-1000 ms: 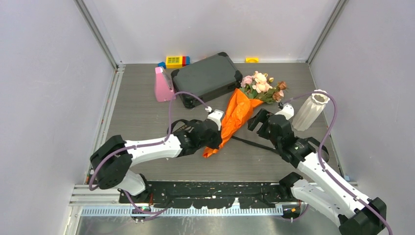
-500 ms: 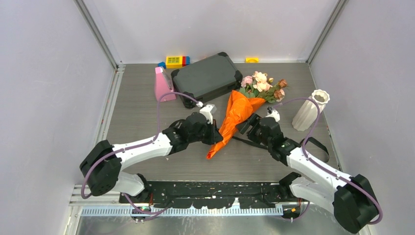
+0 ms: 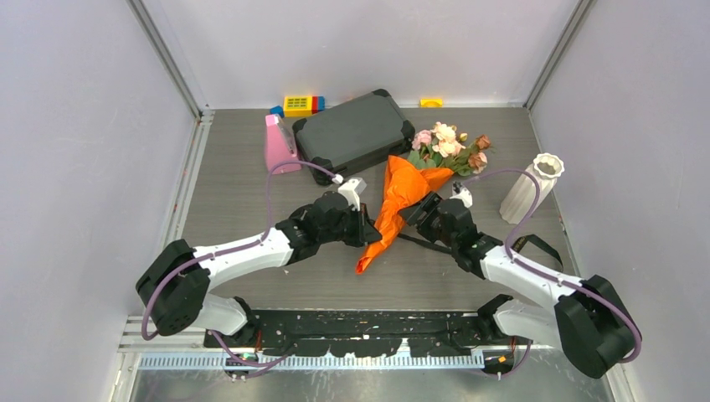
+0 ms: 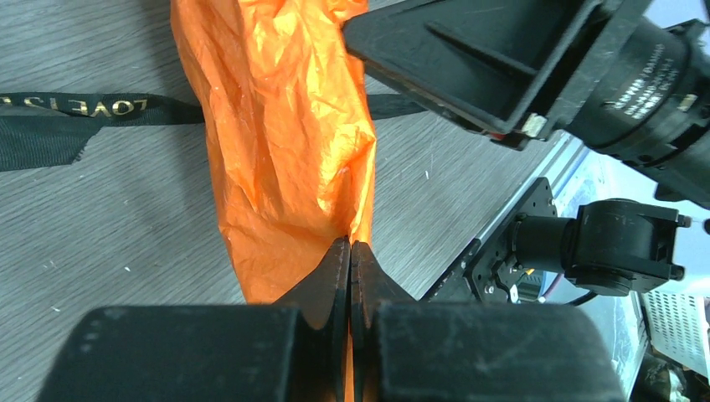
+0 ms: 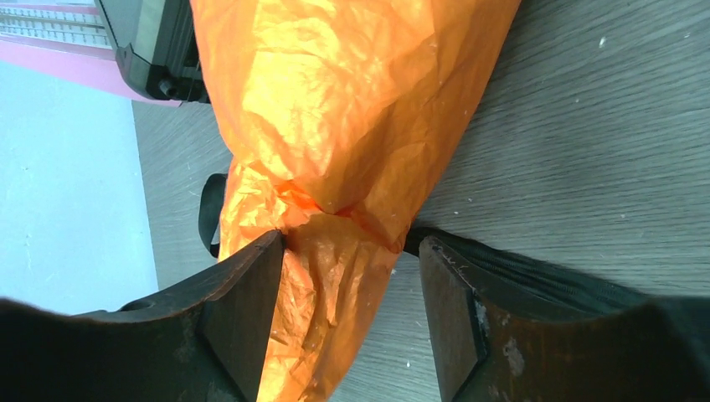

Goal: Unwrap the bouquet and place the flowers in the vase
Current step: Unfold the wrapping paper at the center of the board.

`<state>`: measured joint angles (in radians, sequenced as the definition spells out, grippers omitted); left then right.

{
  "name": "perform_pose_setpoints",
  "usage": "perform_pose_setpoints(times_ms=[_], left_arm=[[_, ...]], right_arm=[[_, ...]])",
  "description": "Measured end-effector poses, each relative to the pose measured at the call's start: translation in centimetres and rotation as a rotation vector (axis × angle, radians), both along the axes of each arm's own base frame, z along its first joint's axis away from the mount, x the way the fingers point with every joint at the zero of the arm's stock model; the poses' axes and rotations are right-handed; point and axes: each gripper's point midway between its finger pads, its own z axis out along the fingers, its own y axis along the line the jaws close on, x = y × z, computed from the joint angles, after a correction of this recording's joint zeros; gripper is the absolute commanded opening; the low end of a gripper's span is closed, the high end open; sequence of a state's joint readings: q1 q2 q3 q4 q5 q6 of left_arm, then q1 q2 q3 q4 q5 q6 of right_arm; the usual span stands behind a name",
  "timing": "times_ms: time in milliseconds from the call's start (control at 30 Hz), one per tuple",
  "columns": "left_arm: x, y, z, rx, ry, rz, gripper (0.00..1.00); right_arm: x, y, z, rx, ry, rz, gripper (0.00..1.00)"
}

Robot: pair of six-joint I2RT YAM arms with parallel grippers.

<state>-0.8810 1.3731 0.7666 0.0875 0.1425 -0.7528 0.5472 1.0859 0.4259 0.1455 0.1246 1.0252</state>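
The bouquet (image 3: 398,197) lies on the table as a cone of crinkled orange paper. Its pink and peach flowers (image 3: 448,146) stick out at the far end. My left gripper (image 3: 368,233) is shut on a fold of the orange paper (image 4: 285,151) near the cone's narrow end, fingertips pressed together (image 4: 350,244). My right gripper (image 3: 416,213) stands open astride the cone's narrow part (image 5: 352,243); its left finger (image 5: 243,310) touches the paper and the right finger stands clear. The black printed ribbon (image 4: 75,105) lies loose on the table. The white vase (image 3: 532,188) stands upright at the right.
A dark grey case (image 3: 353,134) lies behind the bouquet, with a pink wedge-shaped object (image 3: 278,146) to its left. Coloured blocks (image 3: 300,104) and a small yellow piece (image 3: 430,102) sit by the back wall. Walls close in on both sides.
My right gripper has come left from near the vase to the cone, and its jaws have narrowed around the paper. The left gripper kept its hold and shifted slightly away from me.
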Motion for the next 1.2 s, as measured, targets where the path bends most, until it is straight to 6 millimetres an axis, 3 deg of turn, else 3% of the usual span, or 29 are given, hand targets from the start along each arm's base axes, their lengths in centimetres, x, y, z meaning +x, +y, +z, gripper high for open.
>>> perform_pose_setpoints(times_ms=[133,400,467,700,833,900,1067,1200], left_arm=[[0.0,-0.2,0.3,-0.02,0.001,-0.006,0.0],[0.3,0.3,-0.1,-0.02,0.007,-0.002,0.0],[0.4,0.4,-0.2,-0.013,0.005,-0.002,0.0],[0.7,1.4,-1.8,0.087,-0.029,-0.025,0.0],[1.1,0.9,-1.5,0.113,-0.074,-0.074,0.0],[1.1,0.6,-2.0,0.126,-0.075,-0.101,0.08],[0.3,0.0,-3.5,0.16,-0.057,-0.179,0.43],[-0.6,0.3,-4.2,0.186,-0.03,-0.208,0.56]], right_arm=[[0.2,0.5,-0.9,0.013,0.012,0.0,0.56],[0.8,1.3,-1.0,0.033,-0.001,0.01,0.19],[0.8,1.4,-0.8,0.033,-0.005,0.013,0.14],[0.5,1.0,1.0,-0.011,-0.014,0.021,0.06],[0.3,0.3,1.8,-0.074,-0.009,0.026,0.05],[0.2,0.0,2.1,-0.116,0.005,0.035,0.05],[0.0,-0.9,2.1,-0.231,0.043,0.061,0.08],[-0.1,-2.5,1.3,-0.366,0.094,0.067,0.1]])
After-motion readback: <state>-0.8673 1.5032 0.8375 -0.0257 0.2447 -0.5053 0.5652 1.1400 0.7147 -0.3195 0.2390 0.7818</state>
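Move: The right hand, fingers well open, has the fold of the wrapping paper it will pinch about 2 cm ahead, 2 cm to its left and 2 cm below. The ribbon tail lies some 5 cm back and 4 cm right of that hand, the flowers about 16 cm ahead and 9 cm right. The left hand already pinches the paper; the lower end to be laid down is roughly 3 cm back, 1 cm left and 5 cm below. Dipping left, down and slightly forward by 1-2 cm, the right hand shuts on the paper's fold, lifts it about 3 cm, then draws it some 4 cm right, rolling about 20 degrees with its left side dipping. The left hand keeps its pinch while sinking about 4 cm with a slight clockwise turn, then eases back and opens about halfway, letting go of the paper. ##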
